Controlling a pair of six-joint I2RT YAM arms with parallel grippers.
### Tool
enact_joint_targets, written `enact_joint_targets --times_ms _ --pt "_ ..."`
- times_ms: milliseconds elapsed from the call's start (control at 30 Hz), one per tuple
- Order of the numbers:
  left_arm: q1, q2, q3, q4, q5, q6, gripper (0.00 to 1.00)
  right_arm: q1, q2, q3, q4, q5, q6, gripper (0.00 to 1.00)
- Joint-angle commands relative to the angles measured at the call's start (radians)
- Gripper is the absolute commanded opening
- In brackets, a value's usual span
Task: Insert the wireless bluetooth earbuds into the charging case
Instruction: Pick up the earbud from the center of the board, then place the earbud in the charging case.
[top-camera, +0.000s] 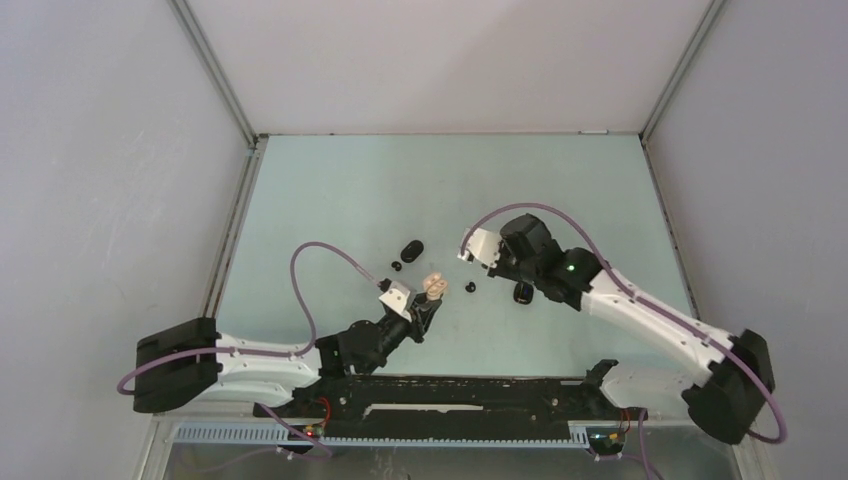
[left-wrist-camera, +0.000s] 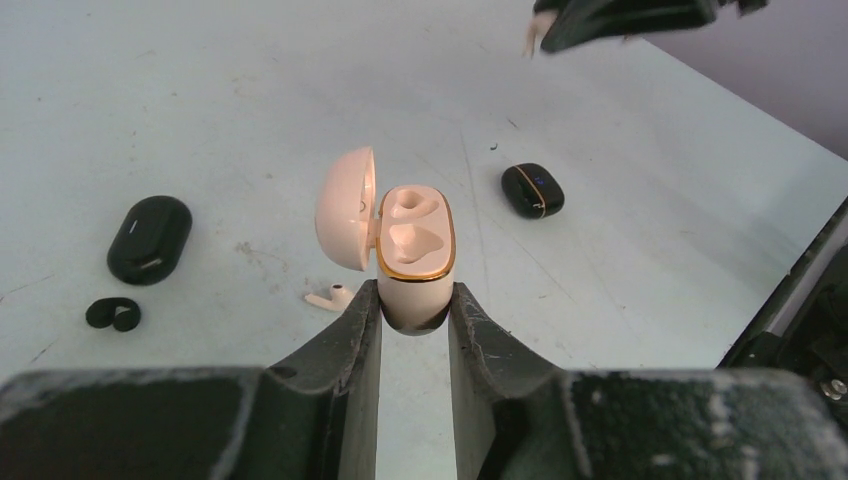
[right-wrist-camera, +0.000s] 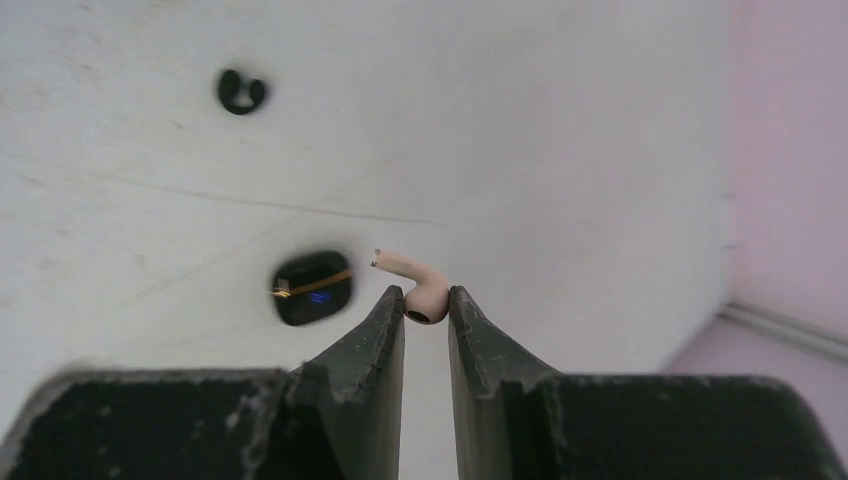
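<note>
My left gripper (left-wrist-camera: 415, 300) (top-camera: 430, 298) is shut on the base of a cream charging case (left-wrist-camera: 415, 250) (top-camera: 432, 284) with a gold rim. Its lid (left-wrist-camera: 347, 207) is swung open to the left, and both moulded wells look empty. A cream earbud (left-wrist-camera: 331, 296) lies on the table just left of the case. Raised above the table, my right gripper (right-wrist-camera: 427, 293) (top-camera: 510, 264) is shut on the head of another cream earbud (right-wrist-camera: 412, 274), whose stem points up and left.
A black oval case (left-wrist-camera: 150, 238) (top-camera: 410, 247) and a black clip-shaped earbud (left-wrist-camera: 112, 313) (top-camera: 396, 266) lie left of the cream case. A small black case with a gold band (right-wrist-camera: 312, 287) (left-wrist-camera: 532, 190) (top-camera: 522, 292) lies under the right wrist. Another black earbud (right-wrist-camera: 241, 91) (top-camera: 470, 287) lies between the arms.
</note>
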Motion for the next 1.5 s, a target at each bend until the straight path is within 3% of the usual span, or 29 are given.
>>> enact_joint_targets --times_ms 0,167,367,500,867,1467 --pt "0.005 0.044 0.068 0.088 0.019 0.026 0.00 0.026 -0.153 0.031 0.035 0.090 -0.332 0.00" --pt "0.005 0.073 0.090 0.149 0.064 0.061 0.00 0.227 -0.338 -0.009 0.182 0.142 -0.545 0.00" --pt "0.005 0.086 0.097 0.203 0.163 0.109 0.00 0.558 -0.491 -0.249 0.480 0.331 -0.821 0.00" --pt "0.005 0.089 0.097 0.219 0.236 0.156 0.00 0.679 -0.512 -0.374 0.642 0.388 -0.951 0.00" --pt "-0.002 0.075 0.073 0.228 0.309 0.280 0.00 0.737 -0.431 -0.385 0.699 0.381 -1.022 0.00" --pt "-0.007 0.036 0.029 0.268 0.330 0.265 0.00 0.735 -0.369 -0.456 0.794 0.356 -1.128 0.00"
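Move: The right hand already holds the pink earbud. The open charging case in the left fingers lies about 14 cm to its left, 8 cm back and 1 cm higher. On the table some 14 cm below the right hand, the black case is 2 cm back and 4 cm right, and a black earbud 7 cm left and 1 cm back. From the left hand, the held earbud is roughly 8 cm ahead, 14 cm right and level. Still pinching the pink earbud, the right hand rises about 15 cm while swinging back and left towards the charging case, then sinks some 5 cm. It rolls round by some 80 degrees until its fingers point left and forward, nearly level. The left hand keeps its grip on the case and brings it right, up and a little back to meet the earbud, turning clockwise and tipping up. ##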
